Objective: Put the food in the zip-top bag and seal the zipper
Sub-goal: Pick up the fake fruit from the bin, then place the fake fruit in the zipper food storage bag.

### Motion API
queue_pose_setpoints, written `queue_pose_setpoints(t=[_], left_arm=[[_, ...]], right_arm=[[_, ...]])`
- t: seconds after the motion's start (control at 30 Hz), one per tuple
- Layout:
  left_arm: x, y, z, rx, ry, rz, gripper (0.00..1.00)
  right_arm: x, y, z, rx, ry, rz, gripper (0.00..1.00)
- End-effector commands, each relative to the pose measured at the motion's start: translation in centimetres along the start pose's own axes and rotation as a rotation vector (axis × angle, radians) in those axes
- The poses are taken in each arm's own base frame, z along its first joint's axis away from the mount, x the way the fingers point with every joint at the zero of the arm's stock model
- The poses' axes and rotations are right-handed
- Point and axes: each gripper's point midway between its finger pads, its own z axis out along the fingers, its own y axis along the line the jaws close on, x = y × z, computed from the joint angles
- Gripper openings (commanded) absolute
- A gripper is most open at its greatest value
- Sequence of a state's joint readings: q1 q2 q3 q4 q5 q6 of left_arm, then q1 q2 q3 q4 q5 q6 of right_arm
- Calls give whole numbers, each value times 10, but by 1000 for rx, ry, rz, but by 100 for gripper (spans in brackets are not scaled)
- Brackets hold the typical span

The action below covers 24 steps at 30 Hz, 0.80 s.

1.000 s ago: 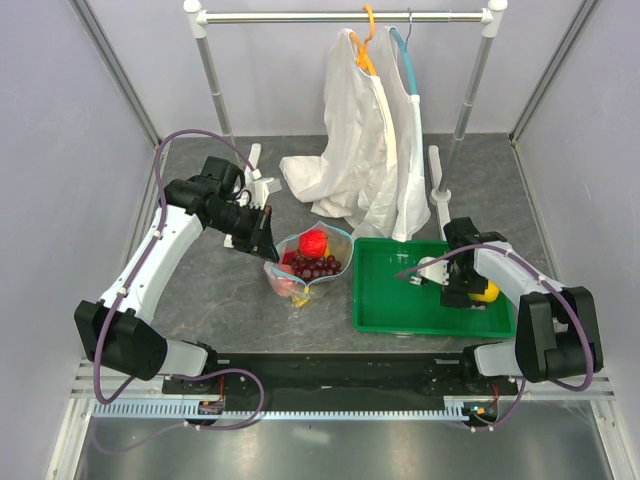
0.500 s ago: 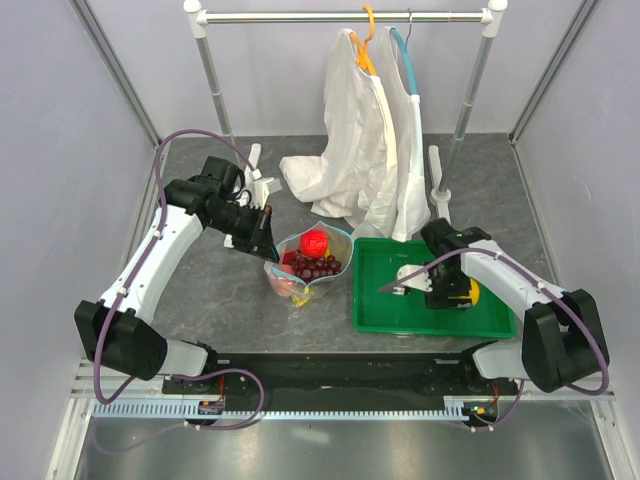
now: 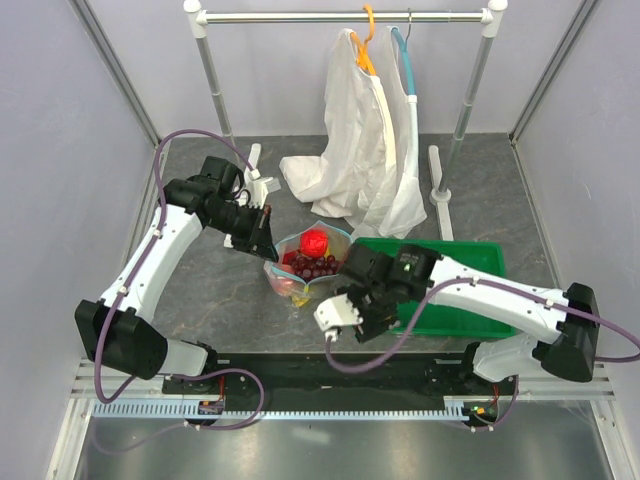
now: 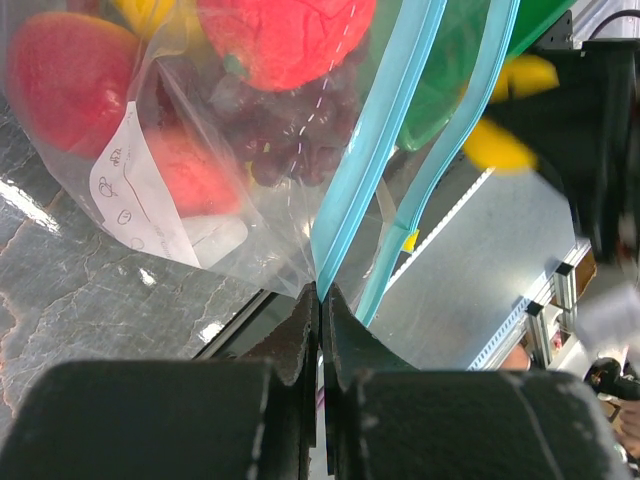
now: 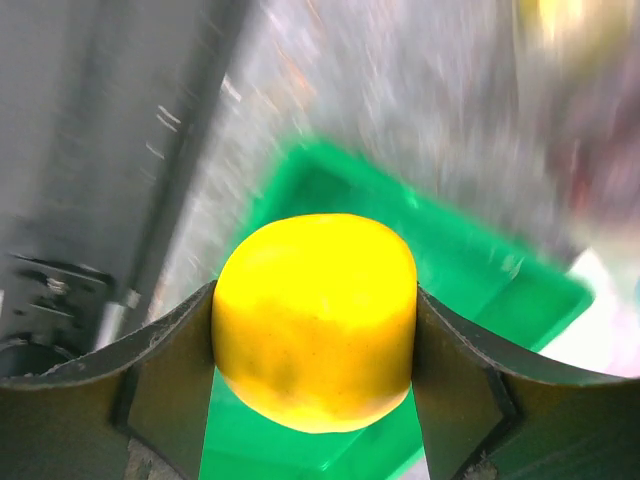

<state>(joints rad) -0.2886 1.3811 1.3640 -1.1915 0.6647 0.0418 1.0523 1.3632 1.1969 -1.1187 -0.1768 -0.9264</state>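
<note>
The clear zip-top bag [image 3: 300, 272] stands open on the table, holding the red round fruit [image 3: 315, 241], the purple grapes [image 3: 320, 267] and the peach [image 4: 65, 75]. Its white label [image 4: 135, 190] faces the left wrist view. My left gripper [image 3: 264, 234] is shut on the teal zipper [image 4: 375, 160] at the bag's left mouth edge [image 4: 320, 292]. My right gripper [image 3: 372, 322] is shut on the yellow piece [image 5: 313, 318] and hangs just right of and in front of the bag. The yellow piece also shows blurred in the left wrist view [image 4: 498, 145].
A green tray [image 3: 478, 262] lies to the right of the bag, under the right arm. White garments [image 3: 365, 150] hang from a rack [image 3: 345, 16] at the back, trailing onto the table. A metal rail [image 3: 320, 408] runs along the near edge.
My right arm has swung left from over the green tray to beside the bag, carrying the yellow piece. My left gripper and the bag have stayed still.
</note>
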Motion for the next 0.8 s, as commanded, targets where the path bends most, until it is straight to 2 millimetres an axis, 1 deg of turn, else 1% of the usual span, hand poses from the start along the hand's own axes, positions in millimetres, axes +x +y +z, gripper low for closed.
queue_pose_setpoints(t=[0.0, 0.03, 0.07, 0.13, 0.17, 0.2, 0.23, 0.27, 0.3, 0.33, 0.37, 0.4, 0.43, 0.47, 0.5, 0.53, 0.57, 0.6, 0.7, 0.73, 0.77], left_arm=[[-5, -5, -3, 29, -15, 0, 2], [-4, -5, -3, 29, -12, -3, 2], [-4, -5, -3, 30, -12, -3, 2], [-3, -5, -3, 30, -12, -3, 2], [-2, -5, -3, 30, -11, -2, 2], [-2, -4, -2, 32, -9, -3, 2], [-2, -4, -2, 33, -8, -4, 2], [-2, -5, -2, 38, -7, -3, 2], [-2, -5, -2, 41, -8, -7, 2], [-3, -5, -3, 42, -11, -5, 2], [-4, -7, -3, 49, -15, -7, 2], [-5, -8, -4, 54, -18, -9, 2], [-6, -9, -5, 57, -25, -7, 2], [-7, -10, -6, 61, -31, -6, 2], [-7, -10, -8, 60, -34, -5, 2], [-7, -10, -9, 60, -37, -8, 2], [-8, -11, -9, 65, -40, -6, 2], [-8, -10, -10, 63, -42, -8, 2], [-7, -10, -11, 72, -43, -18, 2], [-7, -9, -11, 71, -46, -22, 2], [-8, -8, -12, 77, -49, -31, 2]], right_arm=[[-64, 30, -30, -19, -130, -75, 49], [-75, 31, -35, -13, -153, -66, 48], [-92, 20, -53, 30, -208, -68, 48], [-110, 7, -71, 79, -258, -57, 47], [-126, -5, -94, 138, -323, -23, 47], [-139, -19, -104, 199, -367, -1, 47], [-145, -29, -112, 234, -397, 33, 47], [-154, -39, -128, 269, -449, 88, 47], [-164, -54, -134, 307, -499, 126, 47], [-158, -73, -139, 351, -514, 197, 48], [-157, -86, -140, 377, -524, 244, 48], [-158, -102, -137, 400, -548, 311, 48], [-144, -121, -137, 430, -549, 375, 49], [-141, -132, -136, 438, -562, 415, 49], [-141, -145, -129, 432, -574, 460, 49], [-134, -157, -127, 444, -574, 495, 49], [-136, -163, -127, 437, -590, 504, 49], [-139, -169, -120, 422, -598, 508, 49], [-145, -173, -107, 399, -622, 509, 48], [-142, -171, -95, 379, -607, 519, 49], [-140, -171, -88, 374, -598, 524, 49]])
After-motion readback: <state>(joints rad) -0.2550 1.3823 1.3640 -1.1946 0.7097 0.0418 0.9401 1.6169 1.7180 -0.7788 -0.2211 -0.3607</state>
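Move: The right hand, already holding the yellow fruit, has the bag's mouth about 11 cm ahead and 15 cm to its left, roughly level with it. In the bag, the red fruit shows some 2 cm beyond the mouth's middle and the grapes about 3 cm nearer, both about 5 cm below the mouth. The green bin's middle is around 9 cm ahead, 15 cm right and 12 cm down. From the left hand the mouth is some 9 cm right, 3 cm ahead and 5 cm below. Keeping its pinch on the yellow fruit, the right hand swings left towards the bag's mouth, first drawing back about 5 cm, then climbing to some 18 cm above its start while turning forward, and finally reaching on and sinking about 5 cm over the mouth. Its wrist rolls left side up and turns clockwise, some 30 degrees each. The left hand stays put, still pinching the bag's rim. ##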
